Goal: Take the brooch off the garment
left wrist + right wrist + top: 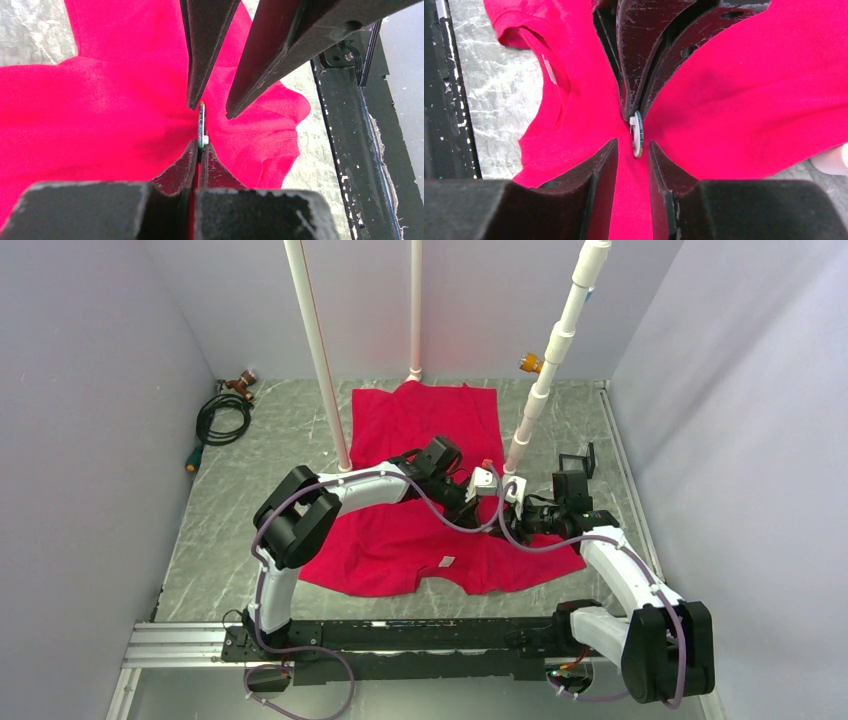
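Note:
The red T-shirt lies spread on the grey table, with its white neck label near the front. The brooch shows edge-on as a thin grey-green disc with a pale rim and a white back piece. My left gripper is shut on the brooch's edge. My right gripper is open, with the brooch just beyond its tips, between them. In the top view the two grippers meet tip to tip over the shirt and hide the brooch.
Three white pipes stand at the back; one rises right beside the grippers. A coiled black cable lies at the back left. A black rail runs along the front edge.

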Robot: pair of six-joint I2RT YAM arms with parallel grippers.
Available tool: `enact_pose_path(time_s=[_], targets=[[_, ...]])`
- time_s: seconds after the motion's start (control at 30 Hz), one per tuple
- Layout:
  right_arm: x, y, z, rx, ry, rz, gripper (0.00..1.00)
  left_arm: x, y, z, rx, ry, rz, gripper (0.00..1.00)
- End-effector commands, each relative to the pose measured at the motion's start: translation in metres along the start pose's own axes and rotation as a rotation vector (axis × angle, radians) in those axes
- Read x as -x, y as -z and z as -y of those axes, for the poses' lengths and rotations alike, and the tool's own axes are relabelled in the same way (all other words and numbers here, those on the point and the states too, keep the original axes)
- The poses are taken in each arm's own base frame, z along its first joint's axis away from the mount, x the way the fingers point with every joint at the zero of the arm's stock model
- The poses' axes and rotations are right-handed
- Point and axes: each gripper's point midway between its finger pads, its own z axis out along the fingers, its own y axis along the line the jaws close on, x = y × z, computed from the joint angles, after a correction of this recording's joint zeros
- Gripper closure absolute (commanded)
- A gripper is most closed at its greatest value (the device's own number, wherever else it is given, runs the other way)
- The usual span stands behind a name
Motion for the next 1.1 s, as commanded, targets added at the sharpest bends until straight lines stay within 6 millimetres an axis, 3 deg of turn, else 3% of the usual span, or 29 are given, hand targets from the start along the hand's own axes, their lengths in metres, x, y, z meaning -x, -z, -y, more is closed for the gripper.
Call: enact_pose_path(time_s=[0.0,0.23,0.43,0.53,0.63,0.87,1.07], targets=[[0.005,-0.004,0.005,-0.003,0.063,0.029,0.70,0.022,0.001,0.011,-0.068,-0.014,0.052,1.00],[0.006,-0.010,0.000,0.028,0.054,0.031,0.79,0.021,0.000,0.011,-0.077,0.004,0.056,1.00],[0.003,-0.013,-0.004,0.052,0.063,0.011,1.00,0.022,0.004,0.006,-0.069,0.024,0.069,1.00],[0.005,-0.012,-0.003,0.051,0.051,0.010,1.00,0.023,0.009,0.002,-0.059,0.048,0.087,0.96],[0.010,-0.012,-0.002,0.041,0.031,0.022,1.00,0.023,0.017,-0.001,-0.045,0.078,0.105,0.82],[0.011,-0.012,0.002,0.027,0.006,0.027,1.00,0.013,0.030,-0.011,0.013,0.104,0.157,0.67],[0.007,-0.012,0.005,0.014,-0.016,0.021,1.00,0.005,0.028,-0.009,0.017,0.083,0.204,0.68]])
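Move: The brooch is held edge-up above the garment in the left fingertips, its middle about 2 cm right of the left hand, 1 cm back and 1 cm below. From the right hand it lies about 2 cm left, 1 cm ahead and 1 cm below, its near edge between the open fingers. The small collar tag is some 11 cm left, 7 cm back and 8 cm below; the white pole's foot is about 13 cm ahead, 2 cm right and 9 cm lower. The brooch passes from left to right: the right fingers edge about 1 cm left and slightly down, shut on its near edge and hold. Only then do the left fingers open about a third and let go, the left hand drawing off to the left, down and forward by some 4 cm with a slight wrist turn, ending open beside a raised fold of the garment. ##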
